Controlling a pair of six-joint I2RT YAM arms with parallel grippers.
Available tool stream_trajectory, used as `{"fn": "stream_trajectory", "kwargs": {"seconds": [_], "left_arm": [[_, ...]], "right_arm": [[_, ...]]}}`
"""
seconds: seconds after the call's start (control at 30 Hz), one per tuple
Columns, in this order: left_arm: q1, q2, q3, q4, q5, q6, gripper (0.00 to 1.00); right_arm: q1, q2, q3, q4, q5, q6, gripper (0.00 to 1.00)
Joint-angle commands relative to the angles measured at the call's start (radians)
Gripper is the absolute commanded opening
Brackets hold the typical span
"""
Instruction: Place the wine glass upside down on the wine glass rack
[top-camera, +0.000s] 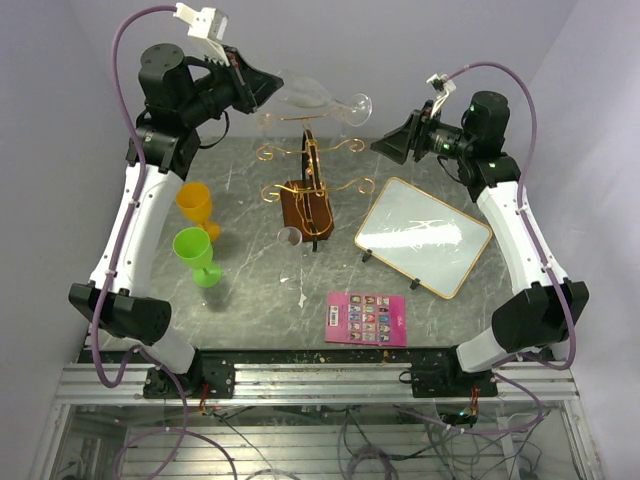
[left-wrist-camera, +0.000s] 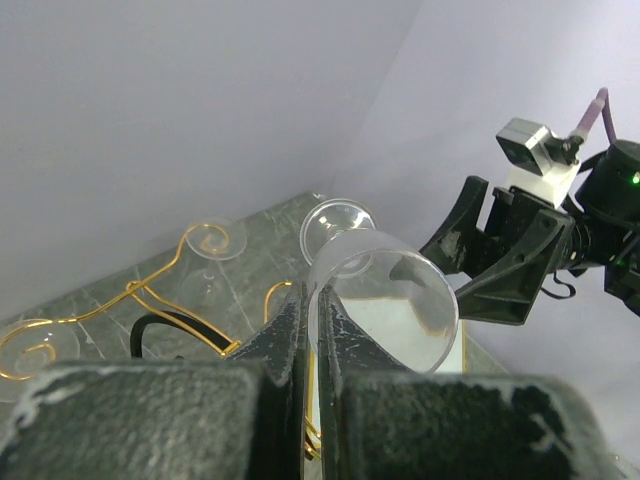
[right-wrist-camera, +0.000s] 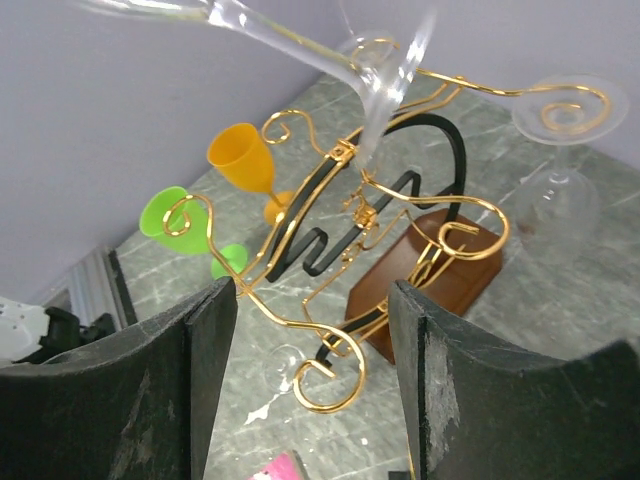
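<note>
A clear wine glass (top-camera: 305, 98) lies sideways in the air above the back of the wine glass rack (top-camera: 312, 165), its foot (top-camera: 360, 103) pointing right. My left gripper (top-camera: 262, 92) is shut on the rim of its bowl (left-wrist-camera: 392, 300); the fingers (left-wrist-camera: 285, 335) pinch the glass wall. The rack is gold scrolled wire on a brown wooden base (right-wrist-camera: 440, 272). In the right wrist view the held glass's stem (right-wrist-camera: 300, 48) crosses above the rack's top arms. My right gripper (top-camera: 388, 145) hangs open just right of the rack, nothing between its fingers (right-wrist-camera: 215, 350).
Another clear glass (right-wrist-camera: 560, 195) hangs upside down from a scroll of the rack. An orange cup (top-camera: 195, 205) and a green cup (top-camera: 196, 252) stand to the left. A gold-framed whiteboard (top-camera: 423, 236) lies to the right, a pink card (top-camera: 367, 318) in front. A small clear glass (top-camera: 290, 237) lies by the base.
</note>
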Motion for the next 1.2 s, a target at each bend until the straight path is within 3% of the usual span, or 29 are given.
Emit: {"fn": "stream_trajectory", "kwargs": {"seconds": [0.0,0.3,0.67,0.93,1.17], "left_arm": [[-0.034,0.0,0.021,0.024,0.025,0.039,0.07],[-0.064,-0.01,0.018,0.014,0.047,0.07,0.07],[-0.084,-0.015,0.008,0.02,0.076,0.081,0.07],[-0.094,-0.02,0.007,0.013,0.076,0.103,0.07],[-0.101,-0.017,0.008,0.006,0.077,0.116,0.07]], "right_arm": [[0.0,0.01,-0.015,0.147,-0.058,0.125,0.62],[0.001,0.034,0.012,0.154,0.018,0.171,0.58],[0.001,0.034,0.023,0.161,0.056,0.204,0.46],[0.001,0.041,0.031,0.151,0.093,0.216,0.31],[0.001,0.046,0.033,0.145,0.116,0.226,0.26]]}}
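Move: The wine glass, its bowl end already in the left fingers, slants towards the right hand: its foot lies some 15 cm right, 6 cm ahead and 8 cm below the left hand, and about 6 cm ahead, 5 cm left and 3 cm above the open right hand. The rack's top centre stands roughly 9 cm ahead of the right hand and 15 cm left, near its height; the rack's top right curl is about 9 cm ahead and 9 cm left. Left carries the foot some 4 cm right and back; right hand advances 2.5 cm, fingers closing around it. ##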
